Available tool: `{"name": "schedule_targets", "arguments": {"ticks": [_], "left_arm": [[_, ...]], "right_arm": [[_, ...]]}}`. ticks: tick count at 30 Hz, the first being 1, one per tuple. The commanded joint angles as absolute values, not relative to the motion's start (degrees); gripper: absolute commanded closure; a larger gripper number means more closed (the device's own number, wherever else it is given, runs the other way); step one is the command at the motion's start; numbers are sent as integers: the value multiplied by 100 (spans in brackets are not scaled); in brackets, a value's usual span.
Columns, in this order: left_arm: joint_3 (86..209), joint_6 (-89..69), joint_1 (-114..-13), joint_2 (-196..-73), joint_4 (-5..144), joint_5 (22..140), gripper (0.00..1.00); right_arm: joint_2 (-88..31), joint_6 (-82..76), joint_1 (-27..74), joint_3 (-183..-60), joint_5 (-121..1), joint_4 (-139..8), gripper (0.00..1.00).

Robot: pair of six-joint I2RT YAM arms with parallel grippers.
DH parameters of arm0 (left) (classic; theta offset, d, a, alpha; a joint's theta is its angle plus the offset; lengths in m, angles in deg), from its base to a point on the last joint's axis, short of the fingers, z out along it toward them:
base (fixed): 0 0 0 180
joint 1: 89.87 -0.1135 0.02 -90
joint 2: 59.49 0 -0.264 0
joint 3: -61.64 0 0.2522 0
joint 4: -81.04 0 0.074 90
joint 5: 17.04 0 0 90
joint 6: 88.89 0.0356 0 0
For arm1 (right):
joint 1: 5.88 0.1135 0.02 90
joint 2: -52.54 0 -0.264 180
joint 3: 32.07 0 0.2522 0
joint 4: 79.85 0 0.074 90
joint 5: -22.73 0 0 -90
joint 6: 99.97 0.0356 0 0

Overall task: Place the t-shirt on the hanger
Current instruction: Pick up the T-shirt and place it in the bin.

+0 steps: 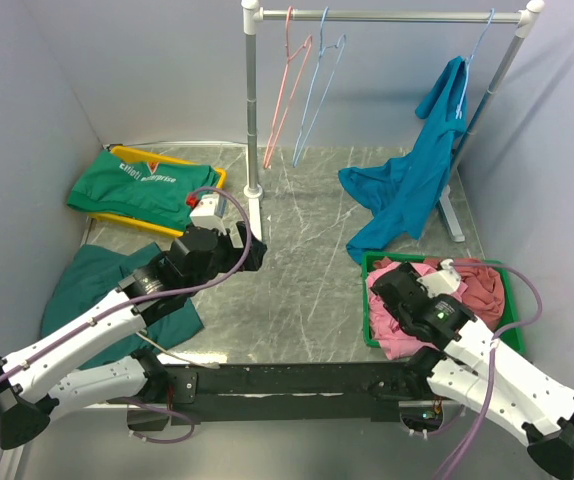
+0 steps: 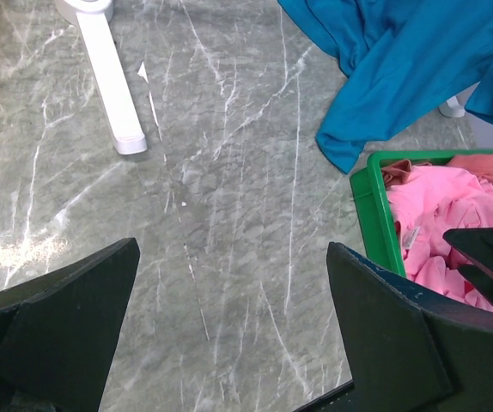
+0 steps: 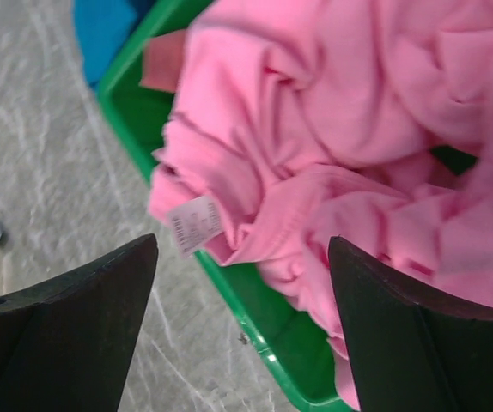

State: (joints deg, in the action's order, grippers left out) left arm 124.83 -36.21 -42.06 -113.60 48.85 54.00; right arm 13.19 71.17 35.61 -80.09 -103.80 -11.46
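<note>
The bright pink t-shirt (image 3: 315, 112) lies crumpled in a green bin (image 3: 255, 318) at the right of the table, a white label showing at its edge. In the top view it (image 1: 395, 335) is partly hidden by my right arm. My right gripper (image 3: 243, 245) hovers open over the bin's left rim and the shirt's edge, holding nothing. The light blue wire hanger (image 1: 319, 90) hangs on the rail at the back, beside a pink one (image 1: 289, 90). Further left, my left gripper (image 2: 234, 249) stands open over bare table, and its view takes in the t-shirt (image 2: 440, 210) at the right edge.
A teal-blue shirt (image 1: 417, 180) hangs from the rail's right end and drapes onto the table. A dusty-rose garment (image 1: 482, 285) shares the bin (image 1: 369, 300). A green shirt on a yellow tray (image 1: 142, 185) and a dark teal cloth (image 1: 97, 285) lie left. The rack's post (image 1: 252, 110) stands mid-back.
</note>
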Motion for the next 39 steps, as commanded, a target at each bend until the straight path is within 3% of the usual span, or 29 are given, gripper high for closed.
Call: {"name": "schedule_targets", "arguments": {"ticks": [1, 7, 10, 12, 13, 14, 24, 32, 39], "left_arm": [[12638, -3703, -4232, -11240, 4997, 5529, 4], [12612, -3694, -4223, -11108, 4962, 5503, 4], [12550, -3703, -4232, -11064, 5014, 5512, 4], [12559, -3712, -4223, -11090, 4962, 5512, 4], [12602, -3720, -4223, -11090, 4944, 5503, 4], [12612, -3721, -4232, -11108, 4918, 5494, 4], [12805, -3887, -4232, -11082, 4865, 5292, 4], [13183, -3975, -4223, -11012, 4777, 5064, 4], [13367, -3976, -4232, -10844, 4935, 5108, 4]], "right_arm": [[1212, 7660, 3183, -7897, -10279, -492, 15], [1167, 7247, 2568, -7143, -9382, -1535, 30], [966, 7150, 2514, -7000, -9206, -1915, 46], [852, 7089, 2514, -7096, -9214, -1942, 69], [842, 7063, 2497, -7192, -9267, -1803, 90], [860, 7054, 2497, -7333, -9337, -1662, 100], [1659, 5448, 2505, -10722, -10041, -518, 100], [1073, 3393, 2505, -12693, -8375, -1783, 100], [-562, 2721, 2506, -15966, -7064, -1995, 100]]}}
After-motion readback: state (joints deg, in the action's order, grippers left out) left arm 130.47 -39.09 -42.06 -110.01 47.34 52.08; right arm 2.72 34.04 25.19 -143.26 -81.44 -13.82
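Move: The pink T-shirt lies bunched in the green bin, its middle about 4 cm back, 3 cm right and 9 cm below the open right hand. The bin's middle is some 6 cm back and 10 cm right of that hand; the reddish shirt lies about 3 cm back and 18 cm right; both are roughly 9 cm down. From the left hand, the pink T-shirt is around 32 cm right, 10 cm back and 21 cm lower. The pink T-shirt is pinched as the right hand sinks about 8 cm into the bin, easing a little back and right, and shuts its fingers on the cloth. It then draws the shirt quickly up some 45 cm, fingers tilting up by about 55 degrees and swinging counter-clockwise, with a slight drift left near the top. The empty, open left hand rises about 6 cm. ##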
